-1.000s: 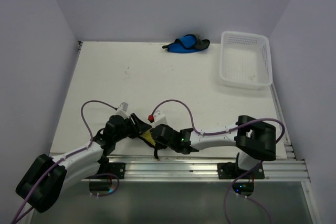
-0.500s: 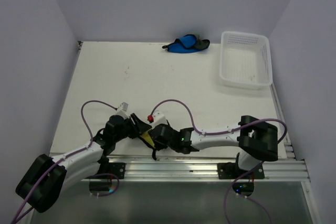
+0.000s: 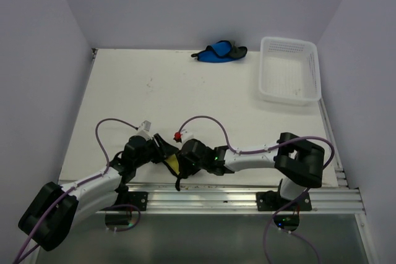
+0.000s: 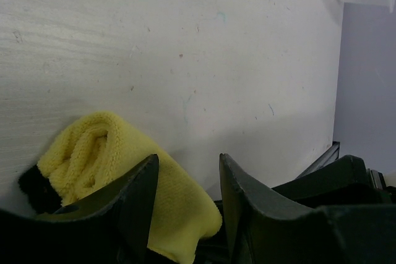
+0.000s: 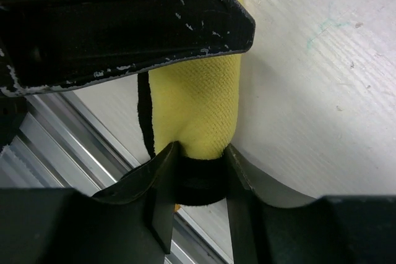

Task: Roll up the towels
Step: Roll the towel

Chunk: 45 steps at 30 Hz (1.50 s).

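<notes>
The yellow towel (image 3: 171,163) lies rolled near the table's front edge, squeezed between both arms. In the left wrist view its roll (image 4: 102,153) runs down between the fingers of my left gripper (image 4: 187,174). It rests against the left finger (image 4: 133,193), with a gap to the right one, so this gripper is open around it. My right gripper (image 5: 201,151) is shut on the yellow towel (image 5: 201,103) at its dark-edged end, and a dark loop (image 5: 144,119) hangs beside it. The blue towel (image 3: 218,52) lies bunched at the far edge.
A white perforated basket (image 3: 289,94) stands at the back right. The aluminium rail (image 3: 235,197) runs right below the grippers along the front edge. The left gripper's finger (image 5: 124,23) fills the top of the right wrist view. Purple walls close in the table.
My right gripper has slid a little toward the front edge, with the yellow towel's end still in it. The left arm has not moved.
</notes>
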{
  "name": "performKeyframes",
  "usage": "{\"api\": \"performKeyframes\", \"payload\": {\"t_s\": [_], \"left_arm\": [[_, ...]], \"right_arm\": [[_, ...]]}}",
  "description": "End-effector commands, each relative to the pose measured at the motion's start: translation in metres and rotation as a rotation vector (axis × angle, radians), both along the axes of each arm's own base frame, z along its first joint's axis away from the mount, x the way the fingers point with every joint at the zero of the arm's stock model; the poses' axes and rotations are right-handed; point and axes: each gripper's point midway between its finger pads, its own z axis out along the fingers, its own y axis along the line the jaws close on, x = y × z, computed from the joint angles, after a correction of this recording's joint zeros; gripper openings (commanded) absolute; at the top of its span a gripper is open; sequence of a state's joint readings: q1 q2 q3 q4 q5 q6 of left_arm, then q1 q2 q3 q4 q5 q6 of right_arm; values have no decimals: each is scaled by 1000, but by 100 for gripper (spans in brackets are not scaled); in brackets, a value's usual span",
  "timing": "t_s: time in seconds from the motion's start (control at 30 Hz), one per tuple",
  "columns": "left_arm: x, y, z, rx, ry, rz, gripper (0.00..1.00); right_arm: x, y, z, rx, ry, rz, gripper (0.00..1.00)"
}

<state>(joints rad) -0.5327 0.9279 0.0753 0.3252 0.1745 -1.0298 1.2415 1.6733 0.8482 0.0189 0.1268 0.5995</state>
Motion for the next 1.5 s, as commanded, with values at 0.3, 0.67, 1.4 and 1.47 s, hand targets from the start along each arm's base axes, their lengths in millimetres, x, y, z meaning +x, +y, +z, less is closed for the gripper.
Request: {"api": "performKeyframes", "payload": {"t_s": [0.3,0.67,1.4,1.47], "left_arm": [[-1,13,-16,98,33,25,50],[30,4,35,109,-65,37,53],[23,-5,43,31,-66,10,53],[23,-8,49,9,-81,-2,53]], "right_arm": [[-18,-1,-7,-79,-10,69,0],[11,-17,15,-348,-391,-45,0],[17,-23,25,-649,-719,-113,0],[16,-20,24,-660,-728,-107,0]]}}
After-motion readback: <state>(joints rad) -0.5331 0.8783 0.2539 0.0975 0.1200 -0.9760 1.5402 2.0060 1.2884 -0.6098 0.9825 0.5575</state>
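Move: The towel's black-hemmed end already sits between my open right fingertips, about 1 cm below their midpoint. From that hand, the rolled yellow body lies some 3 cm ahead and 4 cm left, and the black strap about 5 cm back and 3 cm left, both low on the table. From my left hand, hovering over the roll, the hemmed end is roughly 7 cm back, 5 cm right and 3 cm down. I shut my right fingers on the towel's black-hemmed end. Then, keeping that pinch, I swing my wrist some 50 degrees so the fingers go from leaning left to pointing forward and down, easing the end about 3 cm right and forward and 1 cm up. Meanwhile my half-open left hand rises about 4 cm and slightly forward, clear above the roll. ##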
